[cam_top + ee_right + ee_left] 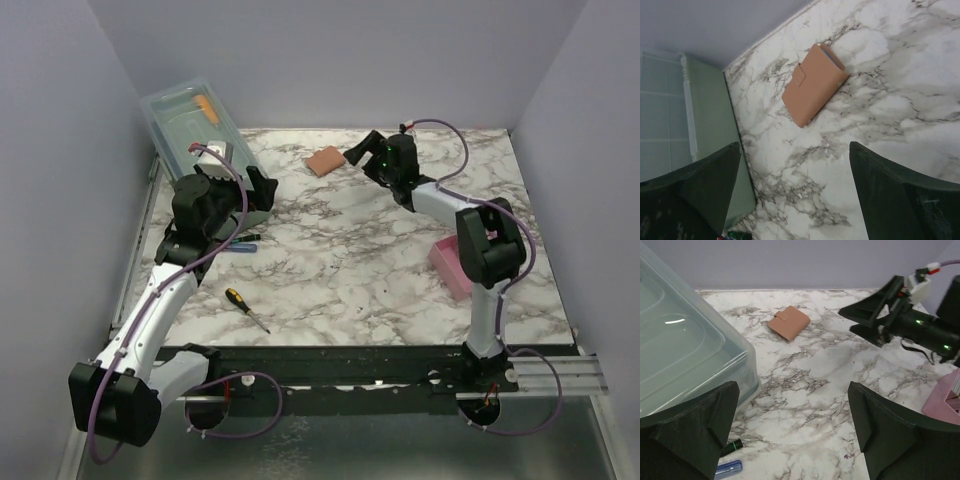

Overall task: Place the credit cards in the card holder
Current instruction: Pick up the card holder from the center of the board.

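The card holder [325, 160], a small tan folded wallet with its tab closed, lies flat on the marble table [340, 270] at the far centre. It also shows in the left wrist view [789, 322] and the right wrist view [815, 85], where a pale blue edge peeks out. My right gripper [358, 158] hovers just right of it, open and empty [795, 150]. My left gripper [257, 190] stands open and empty over bare table [792, 392], well short of the wallet. The credit cards are not clearly visible; thin pale edges stick up in the pink tray [945, 400].
A clear plastic bin [195, 130] with an orange item inside sits at the far left, close beside my left gripper. A screwdriver [246, 309] lies near the front left. A green-banded marker [732, 446] and a blue pen [729, 469] lie by the bin. The pink tray [450, 265] is beside the right arm.
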You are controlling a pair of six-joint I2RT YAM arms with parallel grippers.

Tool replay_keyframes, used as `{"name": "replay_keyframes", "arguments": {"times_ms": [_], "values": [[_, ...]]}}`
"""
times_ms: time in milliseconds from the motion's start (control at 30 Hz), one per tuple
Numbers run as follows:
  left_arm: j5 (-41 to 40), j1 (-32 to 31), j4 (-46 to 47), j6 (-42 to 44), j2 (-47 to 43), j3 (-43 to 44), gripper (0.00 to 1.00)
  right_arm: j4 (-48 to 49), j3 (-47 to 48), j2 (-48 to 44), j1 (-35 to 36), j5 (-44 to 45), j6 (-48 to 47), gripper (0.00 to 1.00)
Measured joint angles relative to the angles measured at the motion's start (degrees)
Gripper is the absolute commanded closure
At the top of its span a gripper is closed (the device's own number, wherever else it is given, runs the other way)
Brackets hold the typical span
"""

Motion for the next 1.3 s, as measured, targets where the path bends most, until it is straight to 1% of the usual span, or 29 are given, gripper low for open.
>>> {"name": "replay_keyframes", "arguments": {"times_ms": [167, 300, 467, 567, 667, 800, 900, 1000, 1100, 1167, 1200, 1300], "values": [[2.67, 0.0, 1.73, 0.04, -3.72, -3.65, 0.01, -0.92, 15.08, 13.79, 0.0, -1.62, 6.56, 0.11], [4.15, 0.0, 3.04, -0.02, -6.6, -5.6, 0.01, -3.23, 24.72, 22.14, 0.0, -1.9, 10.58, 0.15], [5.11, -0.13, 5.01, -0.31, -8.7, -6.86, 0.01, -6.82, 30.77, 27.96, 0.0, -1.81, 14.27, 0.23], [5.6, -0.33, 5.66, -0.66, -9.07, -7.15, 0.01, -9.09, 33.24, 30.36, 0.0, -1.42, 16.37, 0.25], [6.29, -0.5, 6.01, -1.14, -9.07, -7.45, 0.01, -10.32, 35.19, 31.41, 0.13, -0.57, 18.56, 0.25], [7.23, -0.55, 6.51, -1.86, -8.52, -7.61, 0.01, -11.04, 37.99, 33.29, 0.81, 1.86, 20.76, 0.32], [7.91, -0.81, 6.86, -2.45, -7.41, -7.61, 0.01, -12.15, 42.12, 35.87, 1.84, 4.26, 22.29, 0.42], [8.13, -1.29, 6.86, -2.58, -6.78, -7.72, 0.01, -15.3, 45.72, 37.77, 3.1, 7.58, 24.06, 0.62], [8.24, -1.81, 6.88, -2.58, -6.45, -7.74, 0.01, -17.86, 47.15, 38.73, 3.98, 10.82, 25.49, 0.76], [8.26, -2.12, 6.88, -2.58, -6.36, -7.74, 0.01, -18.75, 48.46, 39.58, 4.22, 12.09, 25.35, 0.88], [8.24, -2.34, 6.88, -2.58, -6.32, -7.74, 0.01, -18.75, 49.0, 40.02, 4.33, 12.31, 24.59, 0.92], [8.24, -3.23, 6.86, -2.51, -6.12, -7.74, 0.02, -17.9, 48.85, 40.26, 4.46, 12.04, 20.87, 0.99]]}}
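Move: The right hand, empty and open, has the card holder lying flat some 12 cm ahead, 11 cm to its left and about 13 cm below. The green tray's middle is roughly 31 cm left of the holder and about 2 cm nearer the base. The pink box sits about 19 cm back and 28 cm to the right of this hand. From the left hand, the holder is some 30 cm ahead, 13 cm right and 28 cm below. The right fingers end up pinching the card holder by its right-hand edge: the hand swings forward and left, sinks steeply at the holder's right side, about 11 cm forward, 12 cm down and 7 cm left in all. The wrist tips down and turns clockwise, roughly 15 degrees, and the jaws shut mostly at the end. The left hand, still open, backs off and drifts right about 4 cm each. ##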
